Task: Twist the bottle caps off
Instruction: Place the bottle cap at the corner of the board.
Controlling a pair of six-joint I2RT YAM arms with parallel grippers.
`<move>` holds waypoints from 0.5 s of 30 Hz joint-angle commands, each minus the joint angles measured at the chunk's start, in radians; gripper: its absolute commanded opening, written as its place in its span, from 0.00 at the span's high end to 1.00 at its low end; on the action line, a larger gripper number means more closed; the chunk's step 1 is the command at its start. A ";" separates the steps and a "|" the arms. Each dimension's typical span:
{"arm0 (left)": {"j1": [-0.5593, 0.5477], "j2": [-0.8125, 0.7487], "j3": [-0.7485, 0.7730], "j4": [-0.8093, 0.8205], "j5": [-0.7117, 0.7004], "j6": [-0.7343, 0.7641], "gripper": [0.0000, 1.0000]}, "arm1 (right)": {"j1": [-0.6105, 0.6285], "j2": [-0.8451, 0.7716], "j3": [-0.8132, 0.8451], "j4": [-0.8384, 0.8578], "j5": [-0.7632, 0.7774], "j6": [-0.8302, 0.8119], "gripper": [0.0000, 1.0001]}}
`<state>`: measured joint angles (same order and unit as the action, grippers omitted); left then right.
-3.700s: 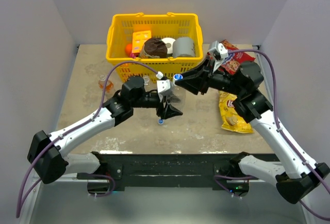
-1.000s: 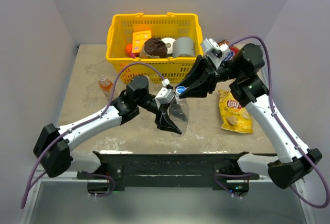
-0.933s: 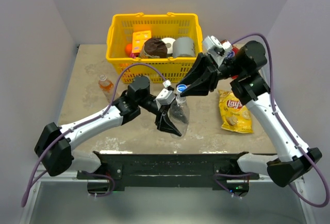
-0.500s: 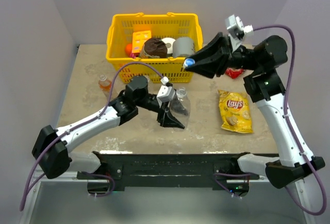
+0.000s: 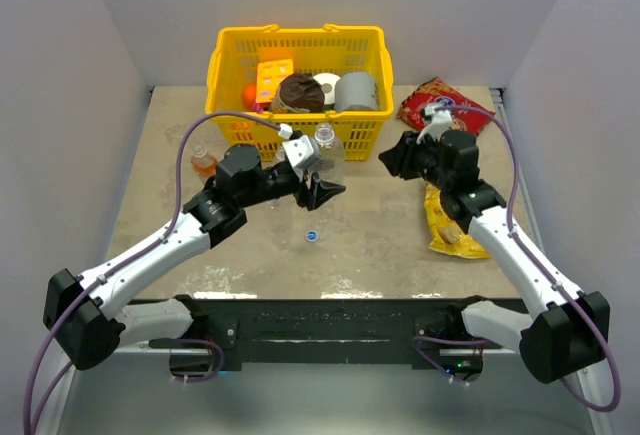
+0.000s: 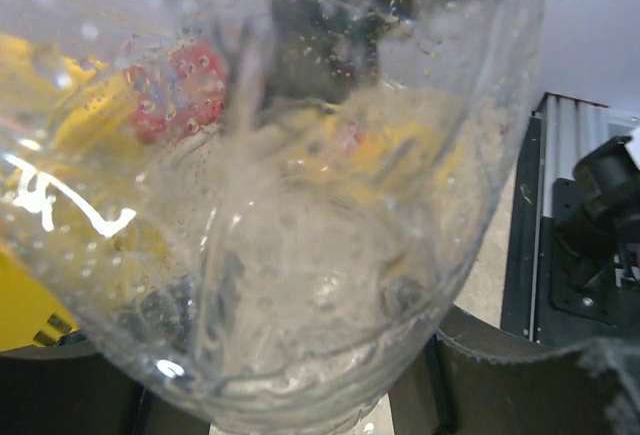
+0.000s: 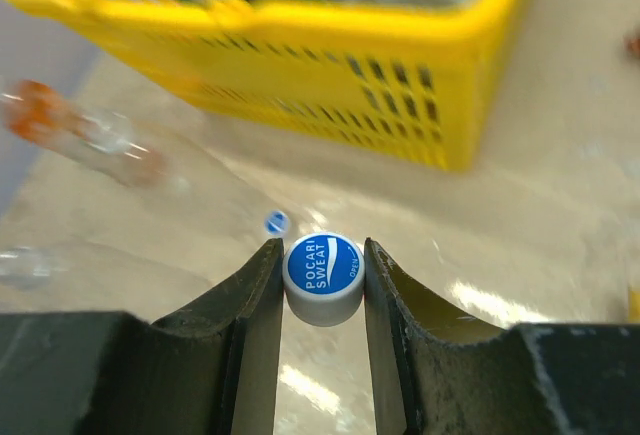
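A clear bottle (image 5: 327, 153) with a bare neck is held up in front of the basket, and my left gripper (image 5: 320, 191) is shut on its lower body. In the left wrist view this bottle (image 6: 280, 205) fills almost the whole picture, with a dark finger (image 6: 520, 375) showing on each side below it. My right gripper (image 7: 322, 273) (image 5: 388, 159) is shut on a white bottle cap with a blue face (image 7: 322, 267), well above the table right of the basket. Another bottle cap (image 5: 311, 236) (image 7: 277, 222) lies loose on the table. The orange-drink bottle (image 5: 203, 162) (image 7: 80, 130) stands at the left.
A yellow basket (image 5: 230, 105) (image 7: 330, 65) with a grey roll and other goods stands at the back. A yellow chips bag (image 5: 447, 217) lies under the right arm and a red snack bag (image 5: 445, 107) behind it.
The right gripper pulled the cap off the bottle, swung up and away, then came partway down to the right of the basket. The left arm carried the bottle back toward the basket.
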<state>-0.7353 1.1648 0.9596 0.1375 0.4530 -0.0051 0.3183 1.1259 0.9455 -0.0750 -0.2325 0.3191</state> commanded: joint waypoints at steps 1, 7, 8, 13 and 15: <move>0.004 0.007 -0.012 0.016 -0.111 -0.021 0.76 | 0.065 0.009 -0.105 0.144 0.252 -0.014 0.81; 0.002 0.022 -0.012 0.011 -0.120 -0.024 0.76 | 0.157 0.203 -0.235 0.331 0.366 0.046 0.80; 0.001 0.022 -0.012 0.011 -0.122 -0.022 0.76 | 0.159 0.233 -0.246 0.348 0.369 0.057 0.80; 0.001 0.022 -0.013 0.005 -0.140 -0.015 0.76 | 0.171 0.392 -0.245 0.460 0.395 0.089 0.80; 0.001 0.022 -0.015 0.004 -0.146 -0.012 0.76 | 0.169 0.451 -0.237 0.484 0.413 0.094 0.79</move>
<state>-0.7353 1.1904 0.9508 0.1318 0.3397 -0.0151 0.4835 1.5291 0.6964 0.2489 0.1001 0.3794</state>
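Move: Below the right hand, some 26 cm down and only a few centimetres farther out and to its left, lies the bare board for its held cap. The near loose cap is about 17 cm left and 3 cm back from this hand, the far one 17 cm left and 8 cm ahead; the chips bag lies level with it, 21 cm right. From the left hand, that bare spot is roughly 12 cm ahead, 9 cm right and 30 cm down. Sinking fast, the right hand carries the pinched blue cap about 20 cm nearly straight down towards the bare board, drifting just slightly left; its fingers tip further down and the whole hand turns some 20 degrees, with the grip kept. The left hand, still holding its opened bottle, eases about 2 cm forward and slightly down. ##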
